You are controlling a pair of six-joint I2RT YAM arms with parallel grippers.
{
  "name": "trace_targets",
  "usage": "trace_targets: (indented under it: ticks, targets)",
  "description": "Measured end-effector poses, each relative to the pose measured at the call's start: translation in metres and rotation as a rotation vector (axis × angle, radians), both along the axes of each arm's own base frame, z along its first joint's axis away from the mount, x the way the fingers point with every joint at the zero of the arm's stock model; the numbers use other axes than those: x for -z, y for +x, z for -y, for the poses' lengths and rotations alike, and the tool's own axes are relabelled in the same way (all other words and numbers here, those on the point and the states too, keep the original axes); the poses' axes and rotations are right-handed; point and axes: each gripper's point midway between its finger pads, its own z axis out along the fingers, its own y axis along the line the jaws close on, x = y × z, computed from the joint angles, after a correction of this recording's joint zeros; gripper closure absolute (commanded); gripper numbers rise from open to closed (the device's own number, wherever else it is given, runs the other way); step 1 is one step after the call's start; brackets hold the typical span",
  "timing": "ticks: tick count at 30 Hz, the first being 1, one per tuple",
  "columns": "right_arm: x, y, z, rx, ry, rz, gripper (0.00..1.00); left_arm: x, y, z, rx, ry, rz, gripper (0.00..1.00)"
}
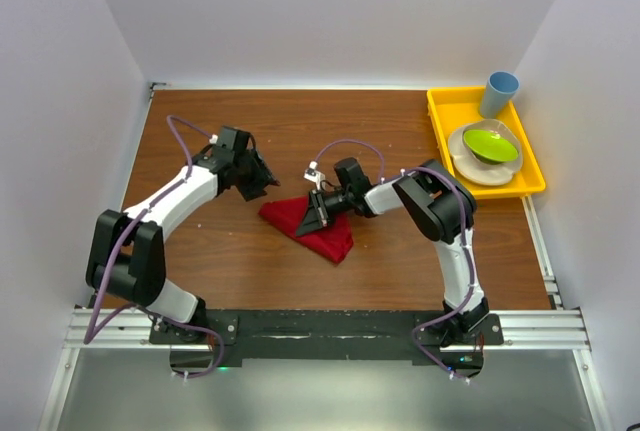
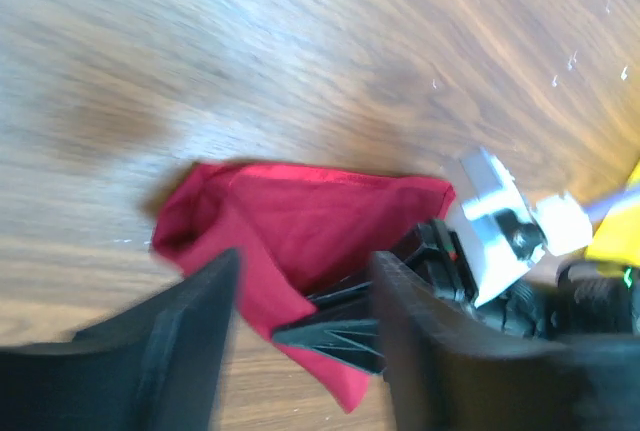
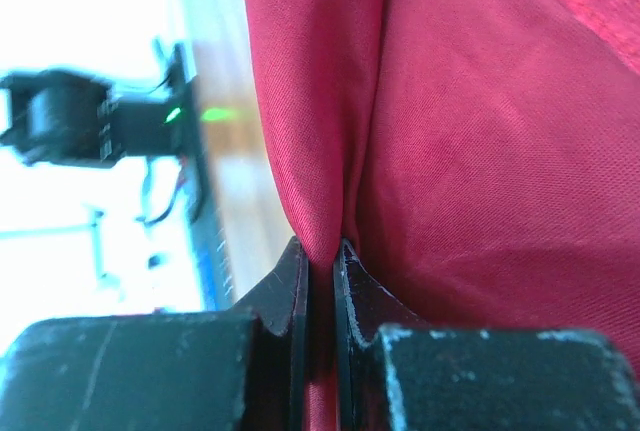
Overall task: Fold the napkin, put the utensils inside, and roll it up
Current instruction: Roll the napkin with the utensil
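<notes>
The red napkin point(image 1: 325, 236) lies crumpled in a rough triangle on the wooden table point(image 1: 230, 251). My right gripper point(image 1: 315, 213) is shut on a fold of the napkin point(image 3: 330, 181); the cloth is pinched between its two black fingers point(image 3: 285, 286). My left gripper point(image 1: 268, 179) is open and empty, hovering left of the napkin. In the left wrist view the napkin point(image 2: 290, 226) shows between and beyond my open left fingers point(image 2: 190, 341), with the right gripper's fingertips point(image 2: 345, 331) on the cloth. No utensil is in view.
A yellow tray point(image 1: 440, 121) at the back right holds a blue cup point(image 1: 498, 93) and a green bowl point(image 1: 490, 143) on a white plate point(image 1: 480, 169). White walls close in the table on three sides.
</notes>
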Motion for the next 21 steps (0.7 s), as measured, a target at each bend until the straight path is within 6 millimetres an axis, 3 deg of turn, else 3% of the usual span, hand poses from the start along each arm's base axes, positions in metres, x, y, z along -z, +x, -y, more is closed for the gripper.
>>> trace_targets:
  ticks: [3, 12, 21]
  targets:
    - [-0.001, -0.010, 0.006, -0.039, 0.024, -0.061, 1.00, 0.011, -0.008, 0.009, 0.057, -0.031, -0.006, 0.61]
    - [0.001, -0.009, 0.010, -0.035, -0.038, -0.122, 1.00, 0.030, -0.025, 0.030, 0.144, -0.118, -0.020, 0.83]
    - [0.003, -0.005, 0.011, 0.005, -0.119, -0.154, 1.00, 0.046, -0.044, 0.043, 0.205, -0.145, -0.032, 0.92]
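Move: The napkin, partly rolled, has its middle about 9 cm nearer the base, some 9 cm to the right and about 9 cm below the open left hand; its left end is only about 5 cm back, level sideways, at the same depth. The right hand already has the near rolled edge in its shut fingers, with the napkin's middle roughly 2 cm to its right, neither ahead nor back, and at its own height. The table around is bare. The left hand comes in over the napkin's left part towards the right gripper, sinking about 5 cm while going some 4 cm right and 4 cm back, turning roughly 10 degrees clockwise and closing from half open to nearly shut while still above the cloth. The right hand keeps its pinch on the rolled edge, easing about a centimetre back and right early on, then creeping forward a little as its left-pointing fingers roll and dip by some 10 degrees. ##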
